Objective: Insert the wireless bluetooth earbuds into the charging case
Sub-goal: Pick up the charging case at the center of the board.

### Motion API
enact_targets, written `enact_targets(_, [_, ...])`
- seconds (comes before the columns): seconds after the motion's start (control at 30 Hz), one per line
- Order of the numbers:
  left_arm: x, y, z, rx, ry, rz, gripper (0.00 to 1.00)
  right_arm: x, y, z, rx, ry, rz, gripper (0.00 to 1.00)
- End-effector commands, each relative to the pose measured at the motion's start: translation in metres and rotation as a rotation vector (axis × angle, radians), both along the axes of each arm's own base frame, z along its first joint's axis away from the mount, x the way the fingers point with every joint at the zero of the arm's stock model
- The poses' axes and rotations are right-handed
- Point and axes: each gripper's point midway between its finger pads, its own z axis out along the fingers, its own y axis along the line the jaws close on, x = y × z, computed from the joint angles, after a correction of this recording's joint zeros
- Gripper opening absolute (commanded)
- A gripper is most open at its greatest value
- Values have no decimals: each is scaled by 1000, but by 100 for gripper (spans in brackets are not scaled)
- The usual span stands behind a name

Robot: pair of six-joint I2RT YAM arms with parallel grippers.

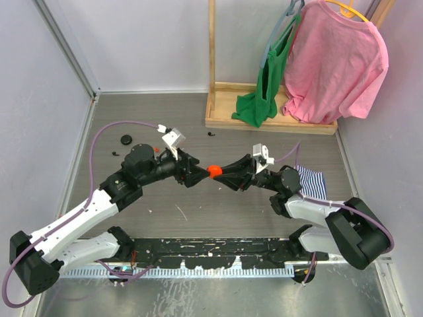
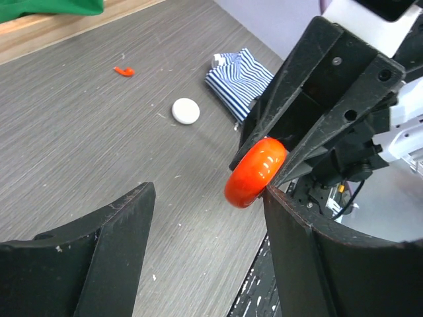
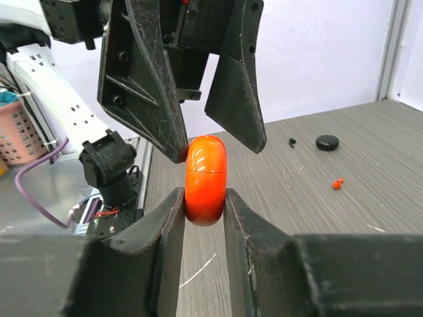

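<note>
A glossy red charging case [image 3: 205, 179] stands on edge above the table, lid closed, with my right gripper [image 3: 205, 198] shut on its lower half. My left gripper [image 2: 208, 198] is open and straddles the case's upper part. One of its fingers [image 2: 291, 224] touches the case [image 2: 256, 172], and the other stands well apart. In the top view the two grippers meet nose to nose at the case [image 1: 213, 171]. A red earbud [image 2: 123, 70] lies loose on the table. It shows again as a red earbud [image 3: 338, 183] in the right wrist view, with a black earbud [image 3: 291, 140] further back.
A white round case [image 2: 186, 110] lies beside a folded striped cloth [image 2: 239, 80]. A black round case [image 1: 125, 139] sits at the far left. A wooden rack [image 1: 264, 122] with green and pink garments stands at the back.
</note>
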Motion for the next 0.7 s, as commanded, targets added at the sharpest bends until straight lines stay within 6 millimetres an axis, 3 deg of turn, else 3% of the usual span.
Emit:
enact_targets(0.0, [-10, -9, 32, -102, -74, -84, 68, -19, -4, 30, 98, -144, 56, 2])
enact_targets(0.3, [-21, -16, 36, -127, -112, -173, 47, -22, -2, 29, 92, -145, 86, 2])
enact_targets(0.67, [-40, -25, 39, -146, -132, -313, 44, -27, 3, 31, 77, -113, 159, 2])
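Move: The charging case, gripped in the right hand with one end sticking out about 1 cm to that hand's left, lies some 5 cm to the right of the left hand, 1 cm back and 1 cm higher. Down on the table, roughly 22 cm below the left hand, the white case is about 20 cm to its right and 3 cm farther out; the orange earbud is also about 20 cm right but 12 cm out. The left hand swings in on the free end of the orange charging case, drawing back a good 3 cm while edging 2 cm to the right and 2 cm up, turning some 15 degrees clockwise and narrowing its wide fingers to just under half open so that they line up on either side of the case, still with room beside it. The right hand keeps its pinch on the case and carries it back about 2 cm, turning slightly counter-clockwise. ##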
